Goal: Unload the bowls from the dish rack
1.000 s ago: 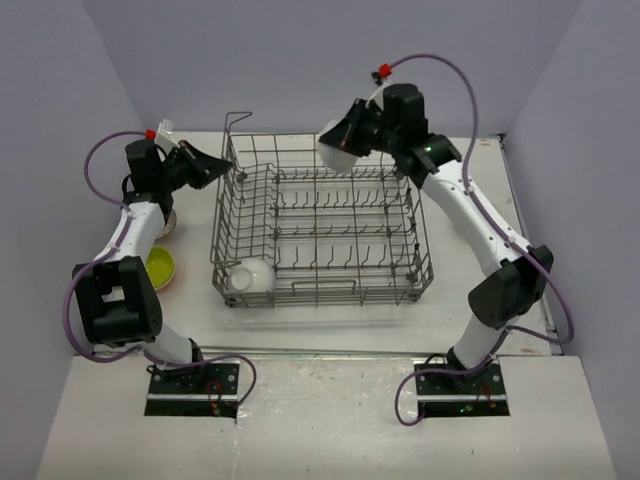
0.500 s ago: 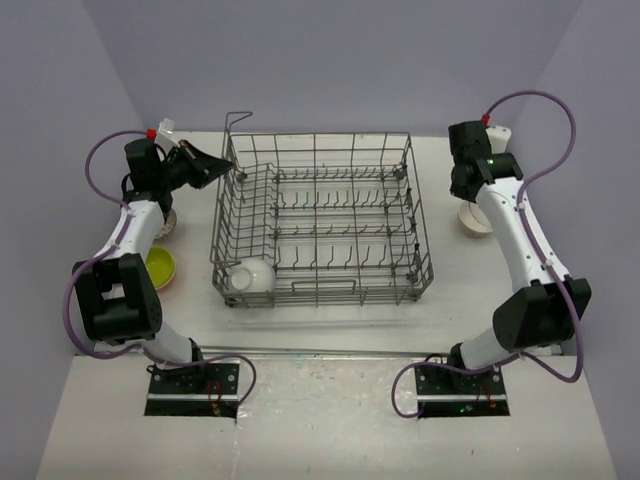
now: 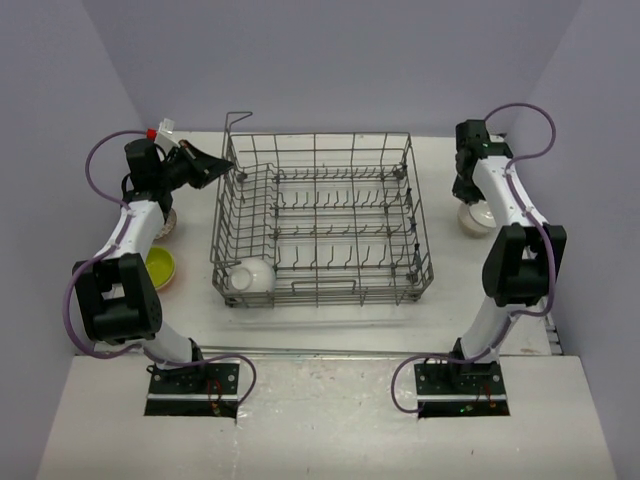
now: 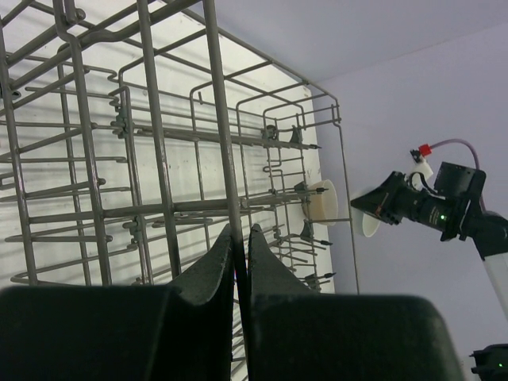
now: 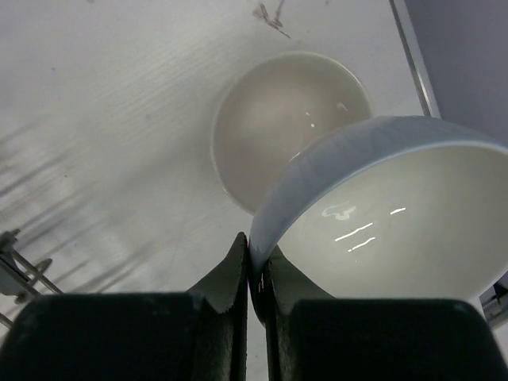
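The grey wire dish rack (image 3: 330, 283) fills the middle of the table. One white bowl (image 3: 250, 275) lies in its near left corner. My left gripper (image 3: 235, 172) is shut on an upright wire of the rack's left wall (image 4: 226, 159), which passes between its fingertips (image 4: 240, 238). My right gripper (image 5: 255, 266) is shut on the rim of a white bowl (image 5: 381, 214), tilted, held low over a cream bowl (image 5: 270, 119) that stands on the table right of the rack (image 3: 480, 220).
A yellow-green bowl (image 3: 160, 268) and a pale bowl (image 3: 165, 222) sit on the table left of the rack, under my left arm. Lilac walls close in the table at the back and both sides. The table's right edge (image 5: 413, 48) runs just beyond the cream bowl.
My right arm carried the white bowl from above the middle of the rack's far side out to the right and down over the cream bowl. The left arm has not moved.
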You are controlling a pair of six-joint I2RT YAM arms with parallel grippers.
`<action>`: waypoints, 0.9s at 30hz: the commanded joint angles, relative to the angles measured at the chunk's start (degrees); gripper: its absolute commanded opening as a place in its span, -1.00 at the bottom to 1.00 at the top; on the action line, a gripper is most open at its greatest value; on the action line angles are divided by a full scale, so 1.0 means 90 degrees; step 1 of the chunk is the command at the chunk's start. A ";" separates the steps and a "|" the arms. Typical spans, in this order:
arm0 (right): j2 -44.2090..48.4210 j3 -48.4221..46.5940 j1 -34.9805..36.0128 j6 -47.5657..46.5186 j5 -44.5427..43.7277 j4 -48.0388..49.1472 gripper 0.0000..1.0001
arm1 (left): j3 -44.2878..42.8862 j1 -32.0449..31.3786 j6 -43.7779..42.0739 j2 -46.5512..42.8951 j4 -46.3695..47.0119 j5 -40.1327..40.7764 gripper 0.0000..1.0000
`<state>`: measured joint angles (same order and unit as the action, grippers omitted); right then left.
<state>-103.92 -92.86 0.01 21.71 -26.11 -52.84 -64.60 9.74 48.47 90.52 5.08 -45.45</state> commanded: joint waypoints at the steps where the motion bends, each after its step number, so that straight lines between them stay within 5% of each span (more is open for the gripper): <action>1: -0.0425 -0.0843 0.0038 -0.0323 0.0108 0.0013 -1.00 | 0.0508 -0.0057 -0.1264 0.0538 -0.0858 0.0148 -1.00; 27: -0.1999 -0.1606 -0.0382 -0.0323 0.0567 -0.0057 -1.00 | 0.0322 -0.0057 -0.1225 0.0704 -0.0877 0.0177 -1.00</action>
<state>-122.61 -105.73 -3.49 19.59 -21.41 -53.71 -65.58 9.74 48.71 91.68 5.13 -46.41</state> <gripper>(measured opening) 0.052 0.030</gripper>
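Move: The white bowl pinched by its rim in the right gripper is bound for the beige bowl standing open on the table. That bowl's middle is about 3 cm ahead of the right hand, 5 cm to its right and some 12 cm below. The rack's right side stands roughly 11 cm to this hand's left, about 1 cm ahead, its middle some 9 cm lower. From the left hand the beige bowl lies about 57 cm to the right, 2 cm back and 20 cm below. Lower the white bowl into the beige bowl with the right gripper, keeping the rim pinched. Swing forward about 3 cm first, then sink, going down about 7 cm in all and easing another couple of centimetres forward as you near the beige bowl, while the wrist tips a little steeper and the fingers stay shut. ##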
